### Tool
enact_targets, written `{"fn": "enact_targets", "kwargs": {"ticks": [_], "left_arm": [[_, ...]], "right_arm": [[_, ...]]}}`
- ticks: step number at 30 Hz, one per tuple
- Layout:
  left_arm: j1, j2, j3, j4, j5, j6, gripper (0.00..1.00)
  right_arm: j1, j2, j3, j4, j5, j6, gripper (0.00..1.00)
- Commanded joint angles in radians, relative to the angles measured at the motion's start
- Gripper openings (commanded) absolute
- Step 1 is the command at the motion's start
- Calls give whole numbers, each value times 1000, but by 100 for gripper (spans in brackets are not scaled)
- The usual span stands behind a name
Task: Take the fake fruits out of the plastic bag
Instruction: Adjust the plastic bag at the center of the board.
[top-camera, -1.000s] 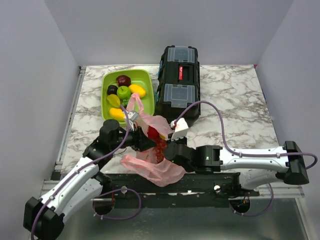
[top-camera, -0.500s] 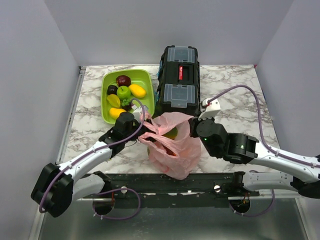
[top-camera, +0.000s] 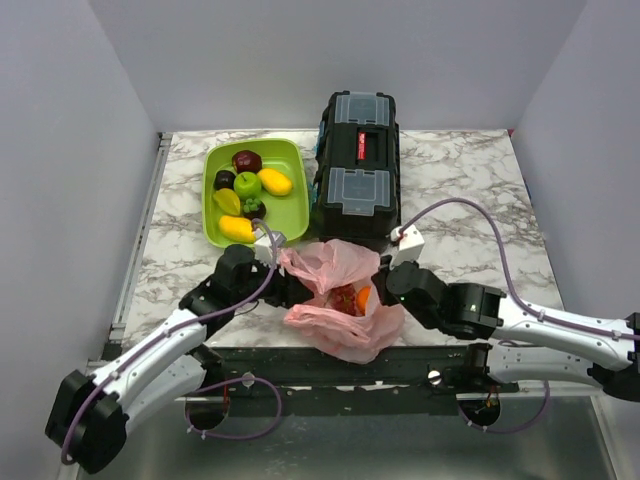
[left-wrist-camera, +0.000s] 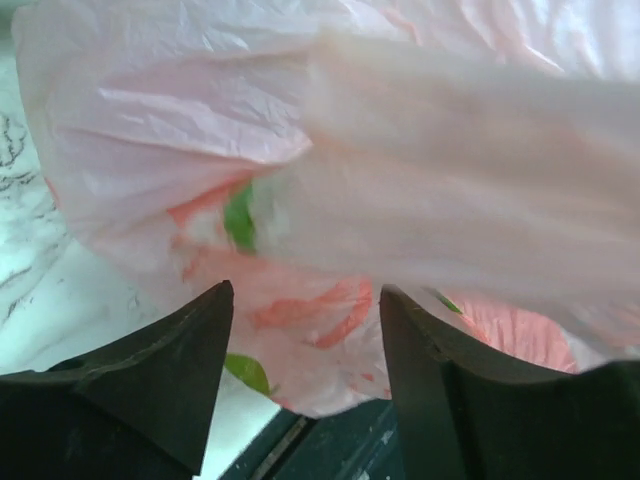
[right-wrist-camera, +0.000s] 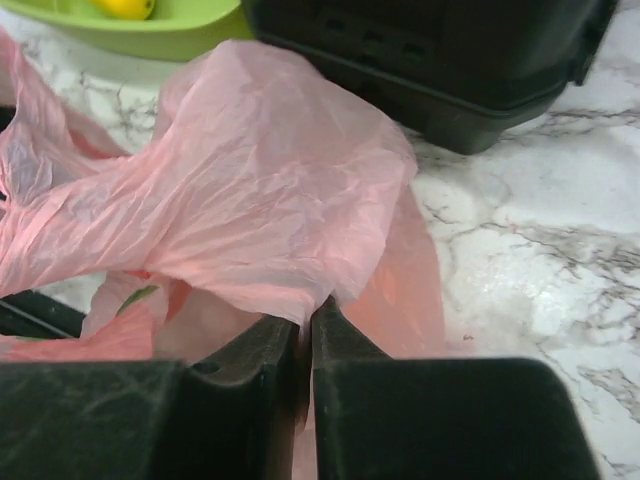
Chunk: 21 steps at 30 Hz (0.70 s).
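The pink plastic bag (top-camera: 335, 270) lies slumped at the table's front edge, its mouth facing up. Through the mouth I see a dark red grape bunch (top-camera: 343, 298) and an orange (top-camera: 364, 296); other fake fruits are hidden by the film. My right gripper (top-camera: 386, 284) is at the bag's right side, and in the right wrist view this gripper (right-wrist-camera: 308, 312) is shut on a fold of the bag (right-wrist-camera: 250, 180). My left gripper (top-camera: 283, 287) is at the bag's left side. In the left wrist view it (left-wrist-camera: 305, 292) stands open, with bag film (left-wrist-camera: 200, 120) just beyond its tips.
A lime-green tray (top-camera: 291, 212) with several fruits stands behind the bag on the left. A black toolbox (top-camera: 355, 165) stands right behind the bag, close to the film. The marble table's front edge (top-camera: 430, 350) runs under the bag's lower part.
The bag, held up and stretched half a second ago, has sunk and slumped. The left gripper came down, and its jaws have spread wider.
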Motion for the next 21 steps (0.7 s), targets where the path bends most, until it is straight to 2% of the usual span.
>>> {"fn": "enact_targets", "kwargs": {"ticks": [1,5,9,14,17,21], "left_arm": [[1,-167,18,-144,-12,53,64],[1,-201,86,-155,16,20,74],[2,-212,168,-164,32,33,78],[2,-207,220,-153,94,24,78],[1,-215,215,-129,132,4,78],[2,-219,192,-67,190,-30,78]], "right_arm": [[-1,54,33,-16,-154,7,19],[0,123,150,-142,-149,-37,43],[1,130,239,-195,-195,-86,57],[2,78,265,-112,-385,-123,63],[1,52,228,-7,-528,-131,63],[13,64,172,89,-644,-127,63]]}}
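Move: The left hand, fingers already parted beside the plastic bag, has the bag's middle about 9 cm to its right, 2 cm back and 5 cm lower. The orange lies some 13 cm right and 1 cm back; the green tray's middle is about 27 cm ahead and 14 cm left. From the right hand, still pinching the bag's far right rim, the bag's middle is roughly 7 cm left, 2 cm back and 13 cm below, with the toolbox 28 cm ahead and 4 cm left. Straight up goes the left hand, about 12 cm, clear above the bag's left side, spreading its fingers wider and tilting them upward slightly. The right hand opens to let the pinched rim go, dips slightly, then travels left, up and back, about 6 cm each way, over the bag's mouth towards the left hand, turning some 25 degrees counter-clockwise. ##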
